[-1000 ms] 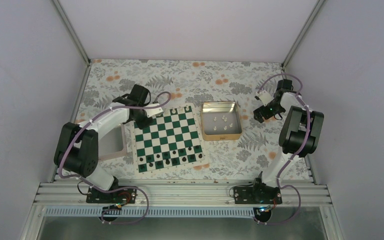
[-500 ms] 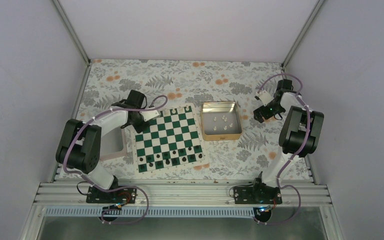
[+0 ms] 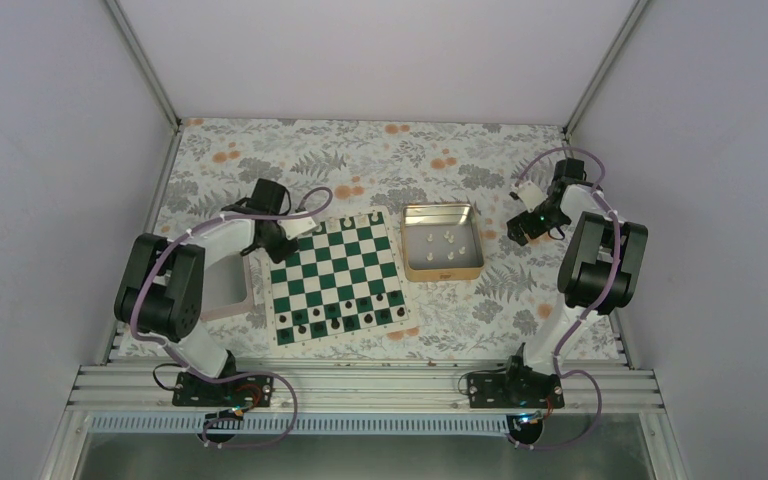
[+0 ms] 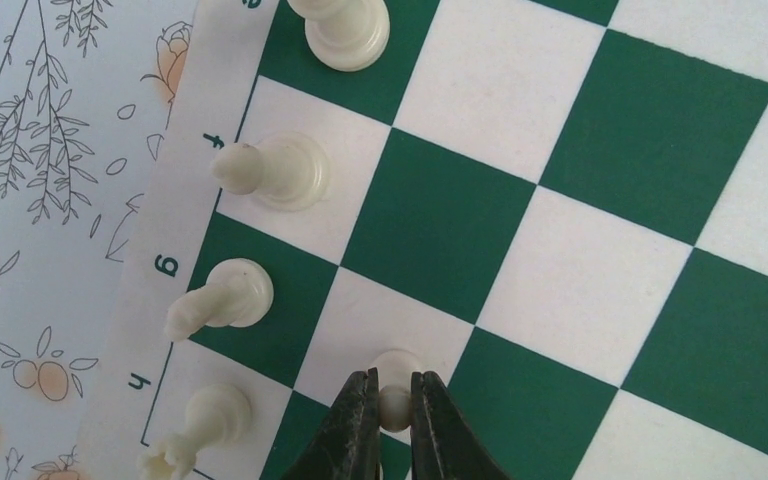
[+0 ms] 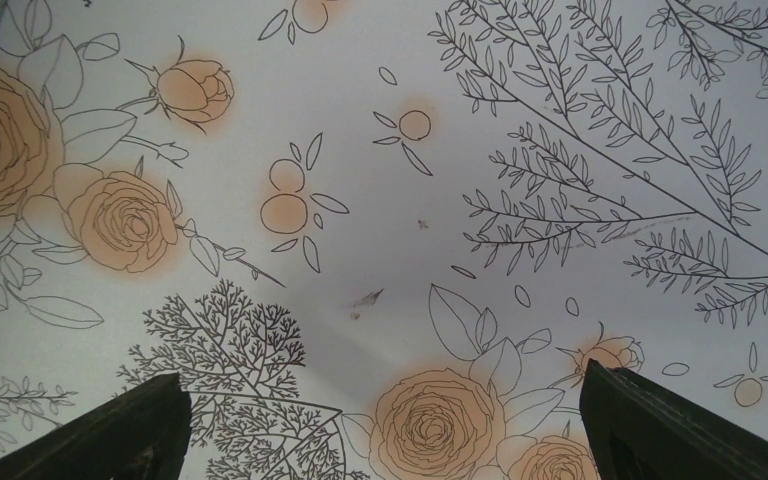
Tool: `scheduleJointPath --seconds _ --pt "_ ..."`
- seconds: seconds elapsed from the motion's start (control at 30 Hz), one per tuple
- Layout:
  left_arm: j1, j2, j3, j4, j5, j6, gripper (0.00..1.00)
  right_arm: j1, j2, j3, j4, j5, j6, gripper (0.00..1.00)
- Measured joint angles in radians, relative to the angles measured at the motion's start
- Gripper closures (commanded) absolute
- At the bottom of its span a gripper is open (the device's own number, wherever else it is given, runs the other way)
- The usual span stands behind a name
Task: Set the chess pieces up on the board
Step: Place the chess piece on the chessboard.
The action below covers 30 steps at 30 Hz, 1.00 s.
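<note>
The board (image 3: pixel 345 262) is green and white and lies left of centre. In the left wrist view, my left gripper (image 4: pixel 393 381) is shut on a cream pawn (image 4: pixel 397 362) that stands on a white square of the board (image 4: pixel 440 215), second row in from the edge. Several chess pieces stand along that edge row, among them a bishop (image 4: pixel 280 170), a knight (image 4: pixel 225 297) and a rook (image 4: pixel 200 420). From above, the left gripper (image 3: pixel 286 244) is at the board's far left corner. My right gripper (image 3: pixel 517 232) is open and empty over the floral cloth, right of the tin.
A tan tin (image 3: pixel 409 243) right of the board holds several white pieces (image 3: pixel 444 240). Black pieces (image 3: pixel 340 318) fill the board's near rows. A grey tray (image 3: pixel 228 292) lies left of the board, partly under the left arm. Flowered cloth (image 5: pixel 390 200) covers the table.
The left arm has shifted slightly left and settled over the board's far left corner, still shut on the pawn. The right arm has not moved.
</note>
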Motion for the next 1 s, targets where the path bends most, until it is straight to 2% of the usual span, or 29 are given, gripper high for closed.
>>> scheduleJointPath --seconds 0.17,0.47,0.67,0.83,1.0 --pt "0.002 0.012 0.003 0.008 0.009 0.002 0.91 0.0 0.0 0.0 0.0 0.0 0.0 0.0" --pt "0.002 0.026 0.01 0.001 0.011 0.007 0.76 -0.001 0.0 0.0 0.0 0.0 0.0 0.0" --pt "0.002 0.008 0.073 -0.075 0.008 0.01 0.71 -0.001 0.0 0.0 0.0 0.0 0.0 0.0" --pt "-0.032 -0.034 0.212 -0.182 -0.014 0.01 0.68 -0.001 0.0 0.0 0.0 0.0 -0.001 0.0" --pt "-0.18 -0.01 0.448 -0.275 -0.032 0.01 0.66 -0.002 0.0 0.0 0.0 -0.001 -0.003 0.0"
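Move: My left hand still holds the pawn by its head over the white square of the second row, which lies straight below, about 3 cm down. The knight stands some 3 cm ahead and 1 cm left, the rook about 2 cm ahead and 4 cm left, the bishop about 3 cm ahead and 3 cm right. Another pawn is roughly 3 cm to my left and 1 cm back. From my idle right hand that square is about 51 cm left, 6 cm back and 4 cm down. I keep my left hand almost in place, easing down about half a centimetre to set the pawn on its white square, and part the fingers a little to let go of the head. Then I pull up ever faster, about 13 cm, swinging some 8 cm right and 4 cm forward, away from the pawn and towards the gold box's side, fingertips tipping forward and the hand turning clockwise, each about 10 degrees. ##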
